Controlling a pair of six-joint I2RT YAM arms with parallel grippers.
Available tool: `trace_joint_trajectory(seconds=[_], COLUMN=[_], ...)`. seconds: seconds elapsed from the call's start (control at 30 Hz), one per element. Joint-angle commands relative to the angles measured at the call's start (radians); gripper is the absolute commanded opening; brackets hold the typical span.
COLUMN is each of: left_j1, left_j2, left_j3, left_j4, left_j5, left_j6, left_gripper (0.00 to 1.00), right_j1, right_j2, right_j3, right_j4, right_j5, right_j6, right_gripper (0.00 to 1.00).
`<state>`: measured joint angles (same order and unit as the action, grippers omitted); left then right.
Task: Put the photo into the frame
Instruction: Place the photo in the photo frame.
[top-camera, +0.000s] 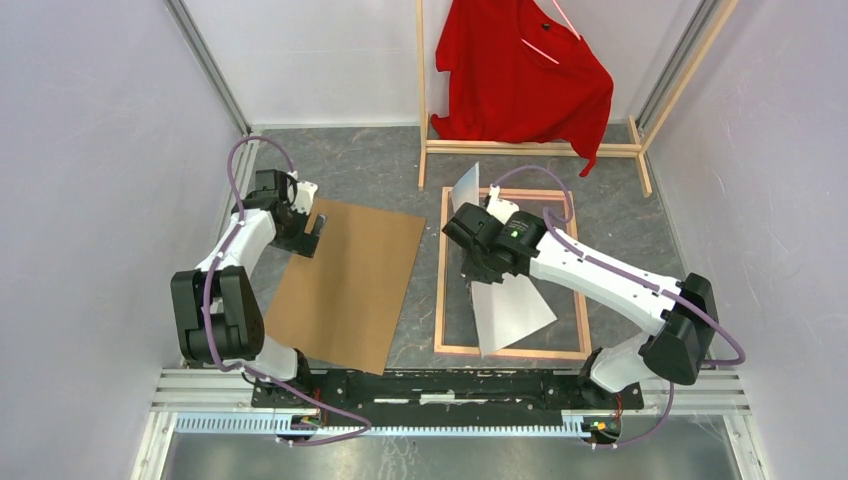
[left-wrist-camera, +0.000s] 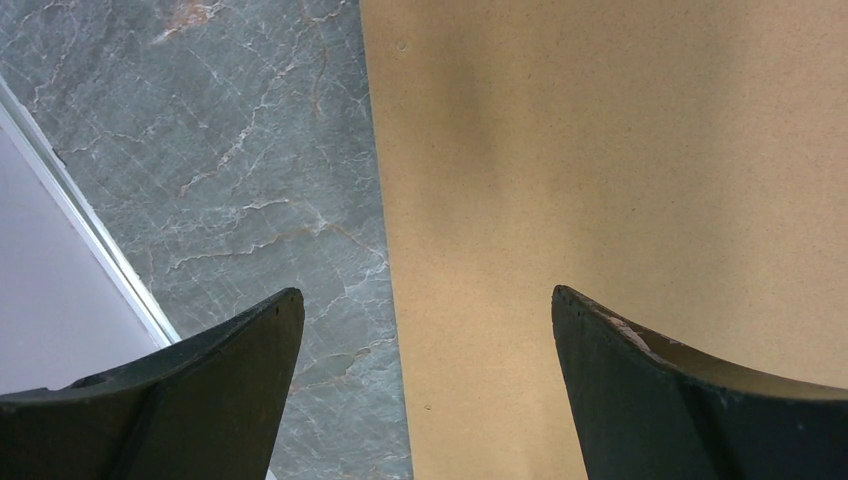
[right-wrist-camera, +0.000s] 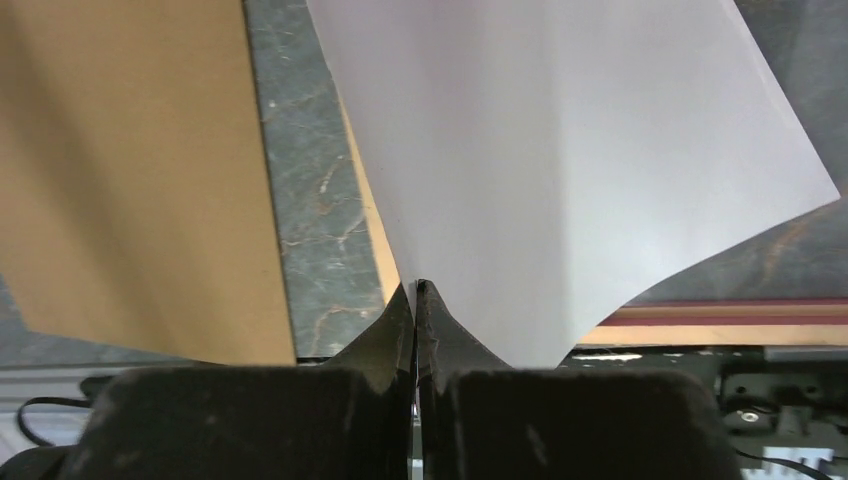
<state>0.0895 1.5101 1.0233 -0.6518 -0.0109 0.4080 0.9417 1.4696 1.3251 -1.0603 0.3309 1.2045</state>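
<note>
The photo (top-camera: 512, 312) shows its plain white back and hangs tilted and bent across the frame (top-camera: 440, 290), which lies flat on the table with its light wood side up. My right gripper (top-camera: 482, 272) is shut on the photo's edge over the frame's left half. In the right wrist view the closed fingertips (right-wrist-camera: 415, 287) pinch the white sheet (right-wrist-camera: 560, 150), with the frame's wooden rail (right-wrist-camera: 720, 332) below. My left gripper (top-camera: 315, 232) stands open and holds nothing, over the far left edge of the brown backing board (left-wrist-camera: 620, 150); its jaws (left-wrist-camera: 425, 300) straddle that edge.
The brown backing board (top-camera: 350, 285) lies left of the frame on the grey marbled table (left-wrist-camera: 220, 150). A wooden clothes rack (top-camera: 530, 150) with a red shirt (top-camera: 525, 75) stands at the back. White walls close in both sides.
</note>
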Motion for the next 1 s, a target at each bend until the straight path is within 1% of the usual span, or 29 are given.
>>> trace_joint_trajectory(seconds=[0.0,0.23,0.37,0.47,0.57,0.6,0.63,0.7,0.73,0.77,0.97], left_j1=[0.003,0.003,0.004,0.003,0.003,0.003,0.003,0.004,0.004,0.004,0.003], left_j2=[-0.047,-0.054,-0.063,-0.066,-0.068,-0.067,-0.067,-0.067,-0.067,-0.067,-0.072], left_j3=[-0.008,-0.012,-0.010,-0.010,-0.015,-0.017,-0.017,-0.019,-0.019,-0.020,-0.022], left_j4=[0.020,0.018,0.013,0.009,0.009,0.009,0.009,0.010,0.010,0.010,0.011], left_j5=[0.041,0.031,0.038,0.036,0.037,0.036,0.035,0.036,0.035,0.037,0.030], left_j6=[-0.020,-0.005,-0.006,-0.005,-0.004,-0.003,-0.003,-0.003,-0.003,-0.004,0.003], left_gripper=[1.00,1.00,1.00,1.00,1.00,1.00,1.00,1.00,1.00,1.00,1.00], right_j1=[0.004,0.005,0.010,0.018,0.026,0.029,0.032,0.038,0.042,0.046,0.068], right_j2=[-0.013,0.052,0.127,0.203,0.246,0.253,0.260,0.273,0.280,0.288,0.328], right_j3=[0.062,0.103,0.118,0.172,0.194,0.192,0.182,0.182,0.188,0.198,0.207], right_j4=[0.081,0.071,0.114,0.085,0.071,0.069,0.075,0.082,0.081,0.076,0.056], right_j5=[0.060,0.130,0.104,0.077,0.058,0.053,0.048,0.040,0.044,0.052,0.041], right_j6=[0.090,0.129,0.070,0.009,-0.059,-0.078,-0.093,-0.138,-0.163,-0.183,-0.321], right_gripper=[0.00,0.00,0.00,0.00,0.10,0.17,0.31,0.50,0.53,0.54,0.56])
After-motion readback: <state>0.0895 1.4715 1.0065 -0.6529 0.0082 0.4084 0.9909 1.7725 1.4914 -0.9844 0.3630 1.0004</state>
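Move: The right hand pinches the photo near its left edge; the photo's middle hangs about 5 cm to the right, 2 ahead and some 6 below. The frame's middle lies about 3 cm ahead, 7 to the right and 15 below. The backing board is roughly 28 cm to this hand's left, 1 ahead, at table height. From the idle left hand, the frame is some 42 cm right, 6 back and 7 below. Right hand swings the photo's edge 5 cm left and forward, rises, then sinks 6 cm and half-opens, releasing it. ##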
